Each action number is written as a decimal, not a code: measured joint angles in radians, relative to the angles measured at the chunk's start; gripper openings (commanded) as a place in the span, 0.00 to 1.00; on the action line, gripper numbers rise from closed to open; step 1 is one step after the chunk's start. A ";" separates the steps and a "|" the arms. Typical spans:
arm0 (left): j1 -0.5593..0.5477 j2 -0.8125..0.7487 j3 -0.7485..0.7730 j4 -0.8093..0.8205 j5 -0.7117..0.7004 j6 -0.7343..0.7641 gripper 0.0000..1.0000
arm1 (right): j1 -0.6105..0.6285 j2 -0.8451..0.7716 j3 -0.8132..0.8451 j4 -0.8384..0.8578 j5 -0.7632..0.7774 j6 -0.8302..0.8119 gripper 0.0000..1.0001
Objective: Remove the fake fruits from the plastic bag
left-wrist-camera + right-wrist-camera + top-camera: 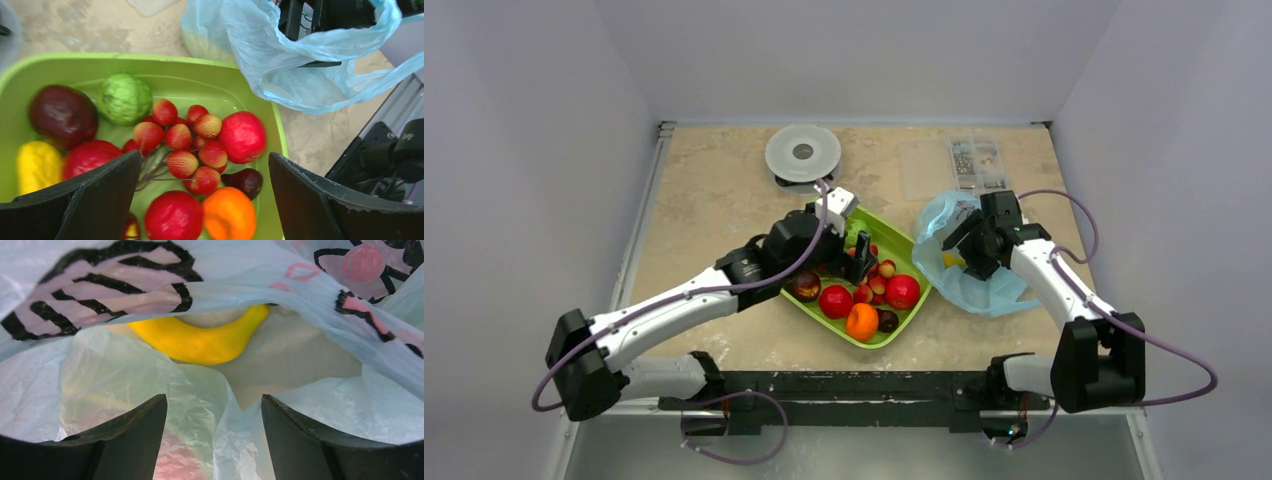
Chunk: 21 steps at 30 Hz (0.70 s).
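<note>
The light-blue plastic bag (984,285) lies right of the green tray (894,238). My right gripper (972,262) reaches into its mouth. In the right wrist view it (213,400) is open, bag film (200,405) lies between its fingers, and a yellow banana (200,342) rests deeper inside under the printed top layer. My left gripper (202,157) hangs wide open over the tray (200,75), holding nothing. Below it lie three red balls (242,136) (173,216), an orange (229,213), a dark purple-brown fruit (62,115) and a yellow fruit (37,165).
The tray also holds a lumpy green ball (124,98) and a cluster of small red berries (187,145). A round grey disc (803,153) and a clear plastic box (977,163) sit at the back of the table. Walls close in on three sides.
</note>
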 measured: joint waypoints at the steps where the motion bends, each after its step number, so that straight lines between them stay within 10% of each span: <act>1: -0.005 0.027 0.001 0.015 0.000 -0.039 1.00 | -0.002 0.000 0.000 0.005 0.001 0.010 0.68; 9: -0.088 0.278 0.049 0.159 -0.026 -0.280 0.99 | -0.022 -0.002 0.029 -0.012 0.057 0.043 0.67; 21: -0.132 0.537 0.266 0.206 -0.027 -0.379 0.66 | -0.046 0.001 0.036 0.030 0.088 -0.014 0.64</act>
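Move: To the left hand's right, about 12 cm away, 4 cm ahead and some 6 cm lower, is the plastic bag's near-side rim. Below the hand by about 19 cm are the red fruit, 4 cm ahead and 10 cm right, and the strawberries, 5 cm ahead and 4 cm right. The right hand, in the bag's mouth, has the banana roughly 5 cm ahead, 1 cm left and 8 cm down; the rim stands 10 cm to its left, 2 cm back and 7 cm up. Swinging in from over the tray, the left hand travels about 14 cm right and sinks some 5 cm early on, tipping its fingers down about 15 degrees, and brings them to the rim of the plastic bag; there it slows and starts closing them, by roughly a quarter. The right hand keeps inside the bag's mouth, partly open, edging about 3 cm right and 2 cm forward with a small rise and partial sink. ##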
